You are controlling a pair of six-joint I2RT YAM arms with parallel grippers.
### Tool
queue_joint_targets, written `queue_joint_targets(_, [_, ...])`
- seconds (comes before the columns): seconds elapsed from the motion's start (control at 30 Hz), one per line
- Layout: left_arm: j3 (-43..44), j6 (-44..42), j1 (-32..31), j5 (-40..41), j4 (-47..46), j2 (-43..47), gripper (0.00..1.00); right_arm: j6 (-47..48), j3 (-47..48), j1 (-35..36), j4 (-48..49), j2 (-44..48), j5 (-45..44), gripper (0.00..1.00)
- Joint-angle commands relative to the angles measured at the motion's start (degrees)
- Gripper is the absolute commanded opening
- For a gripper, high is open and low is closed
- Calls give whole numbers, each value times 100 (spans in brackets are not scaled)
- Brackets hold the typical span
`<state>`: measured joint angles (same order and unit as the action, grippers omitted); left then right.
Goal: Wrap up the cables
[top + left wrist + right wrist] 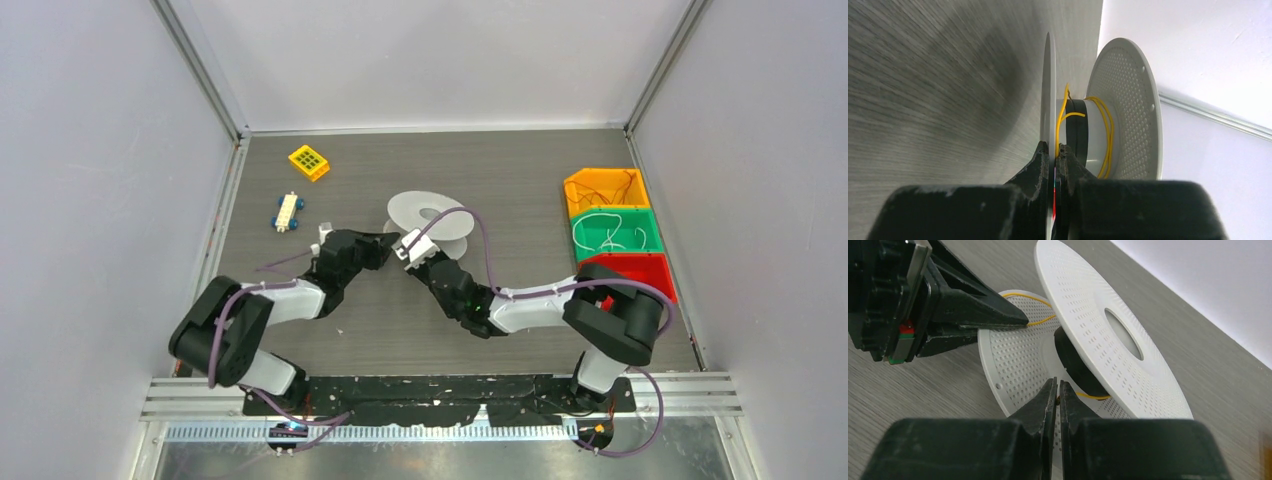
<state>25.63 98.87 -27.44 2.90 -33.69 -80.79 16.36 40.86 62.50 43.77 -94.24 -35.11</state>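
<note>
A white perforated spool [432,213] is held above the grey table with its black and white hub between two flanges [1128,95] [1088,315]. The cable [1108,131], a thin yellow wire, loops around the hub. My left gripper [1055,148] is shut on the rim of one flange, and the wire passes by its tip. The right wrist view shows that gripper [1020,322] clamped on the lower flange. My right gripper [1058,391] is shut on the cable [1093,396] just below the hub. Seen from above, both grippers [388,246] [407,243] meet at the spool's near-left edge.
A yellow block [309,162] and a white toy car with blue wheels [288,212] sit at the back left. Orange [603,187], green [615,230] and red [640,270] bins stand in a row at the right, with loose wires in the orange and green ones. Walls enclose the table.
</note>
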Motion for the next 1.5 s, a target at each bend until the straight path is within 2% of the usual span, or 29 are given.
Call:
queue_joint_targets(0.0, [108,486,-48,-475,-2597,-403,0,-51,39,25,120,-311,-201,11])
queue_joint_targets(0.27, [-285,697,-48,-507,-3290,-980,0,-352,303,26,-390,-816,-370,13])
queue_joint_targets(0.53, [-589,672,-51,-438,-3650,-1383,0,-583,310,25,-471,-1017,-381,13])
queue_joint_targets(0.7, [-594,739,-42,-508,-3846,-1679,9,-681,302,21,-632,-1033,-274,13])
queue_joint_targets(0.77, [-634,708,-31,-522,-3851,-1761,10,-677,294,25,-651,-1063,-223,13])
queue_joint_targets(1.1, [-753,578,10,-496,-3542,-1623,25,-608,342,28,-714,-1048,-30,13])
queue_joint_targets(1.3, [-851,572,11,-463,-3047,-1388,26,-593,305,29,-694,-1041,-13,13])
queue_joint_targets(1.47, [-927,565,11,-418,-2439,-1059,32,-592,290,17,-653,-1053,11,13])
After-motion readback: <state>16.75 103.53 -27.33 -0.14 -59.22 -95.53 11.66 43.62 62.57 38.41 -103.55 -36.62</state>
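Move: The spool's middle is some 3 cm ahead of my left hand, 5 cm to its right and 3 cm higher; those fingers already pinch its lower flange. From my right hand it is about 6 cm ahead, 1 cm to the right and 3 cm higher, with the yellow cable right at the fingertips. On the table, 8 cm below my left hand, the toy car lies 22 cm to its left and 7 cm ahead, the yellow block 18 cm left and 17 cm ahead. I lower the spool towards the table with both hands, my left sinking about 5 cm and my right nearly 7, quickly at first and then easing. My right wrist tips down and rolls by roughly 10 degrees while its fingers stay almost shut by the cable; once my left hand has stopped sinking, its fingers open partway around the flange and draw back about a centimetre. ##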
